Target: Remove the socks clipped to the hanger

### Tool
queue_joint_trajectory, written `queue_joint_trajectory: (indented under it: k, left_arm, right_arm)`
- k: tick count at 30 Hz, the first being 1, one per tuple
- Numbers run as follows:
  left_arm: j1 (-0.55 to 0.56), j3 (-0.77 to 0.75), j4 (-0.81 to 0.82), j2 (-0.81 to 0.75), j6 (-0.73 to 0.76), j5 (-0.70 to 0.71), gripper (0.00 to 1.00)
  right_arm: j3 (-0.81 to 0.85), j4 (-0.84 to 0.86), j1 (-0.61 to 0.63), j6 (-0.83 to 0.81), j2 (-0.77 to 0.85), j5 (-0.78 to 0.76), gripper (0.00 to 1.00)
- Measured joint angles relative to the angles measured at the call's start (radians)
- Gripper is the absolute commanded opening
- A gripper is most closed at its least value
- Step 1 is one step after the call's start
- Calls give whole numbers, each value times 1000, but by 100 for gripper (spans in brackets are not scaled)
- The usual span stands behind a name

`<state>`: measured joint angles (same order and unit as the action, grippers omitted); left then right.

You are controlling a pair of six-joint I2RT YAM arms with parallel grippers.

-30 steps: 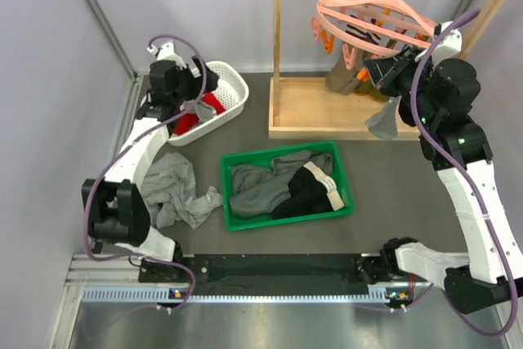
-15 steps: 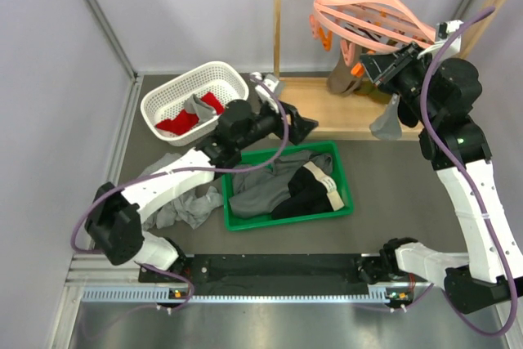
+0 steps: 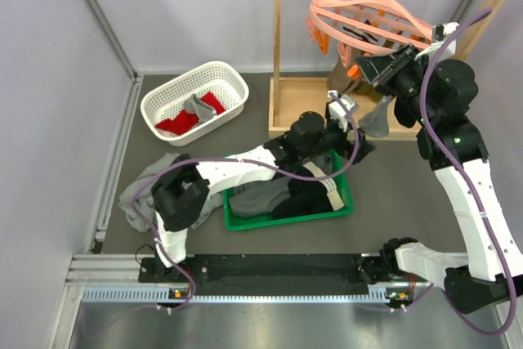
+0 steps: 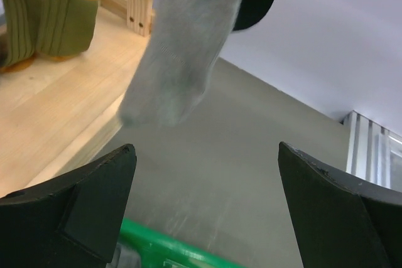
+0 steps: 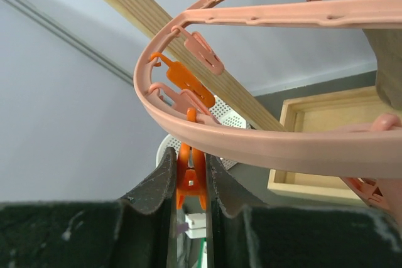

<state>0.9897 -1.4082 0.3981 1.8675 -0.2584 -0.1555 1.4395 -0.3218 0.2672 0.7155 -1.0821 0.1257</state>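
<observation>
The pink round hanger hangs from the wooden rack. My right gripper is shut on an orange clip under the hanger's outer ring. A grey sock dangles below that clip. Olive socks hang further back over the rack base. My left gripper stands wide open just under the grey sock's toe, with nothing between its fingers.
A green bin holding grey and black garments sits under the left arm. A white basket at the back left holds red and grey socks. A grey garment lies on the floor. The wooden rack base is behind.
The left arm has swung from the white basket across the green bin to beneath the grey sock, its gripper still open. The right gripper stayed on the clip; the hanger shifted slightly left.
</observation>
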Motion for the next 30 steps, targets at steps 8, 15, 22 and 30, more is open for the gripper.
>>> queue_joint_trajectory:
  k: [8, 15, 22, 30]
  left_arm:
    - [24, -122, 8, 89, 39, 131, 98]
    - [18, -184, 19, 142, 80, 195, 91]
    - [18, -212, 23, 184, 93, 170, 45]
    - [18, -216, 28, 187, 68, 104, 0]
  right_arm:
    - [0, 2, 0, 14, 0, 9, 0]
    - [0, 3, 0, 21, 0, 20, 0]
    - [0, 4, 0, 22, 0, 23, 0]
    - [0, -4, 0, 11, 3, 16, 21]
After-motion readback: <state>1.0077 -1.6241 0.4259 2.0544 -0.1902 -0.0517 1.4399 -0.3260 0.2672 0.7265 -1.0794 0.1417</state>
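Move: From my open left hand, the grey sock's toe hangs about 4 cm ahead, 5 cm to the right and a couple of centimetres above. The black sock hangs roughly 7 cm farther right than that toe and 2 cm farther out. The orange clip in my right hand is some 19 cm above my left hand and 5 cm ahead. From my right hand, the toe is about 18 cm below and 5 cm to the right, level fore and aft. I slip my left hand in under my right, first about 2 cm right, then roughly 5 cm forward with the fingers open and swinging some 10 degrees counter-clockwise. Easing right and slightly back, I swing halfway back and shut them, pinching the grey sock's toe. My right hand stays put, still squeezing the orange clip. ##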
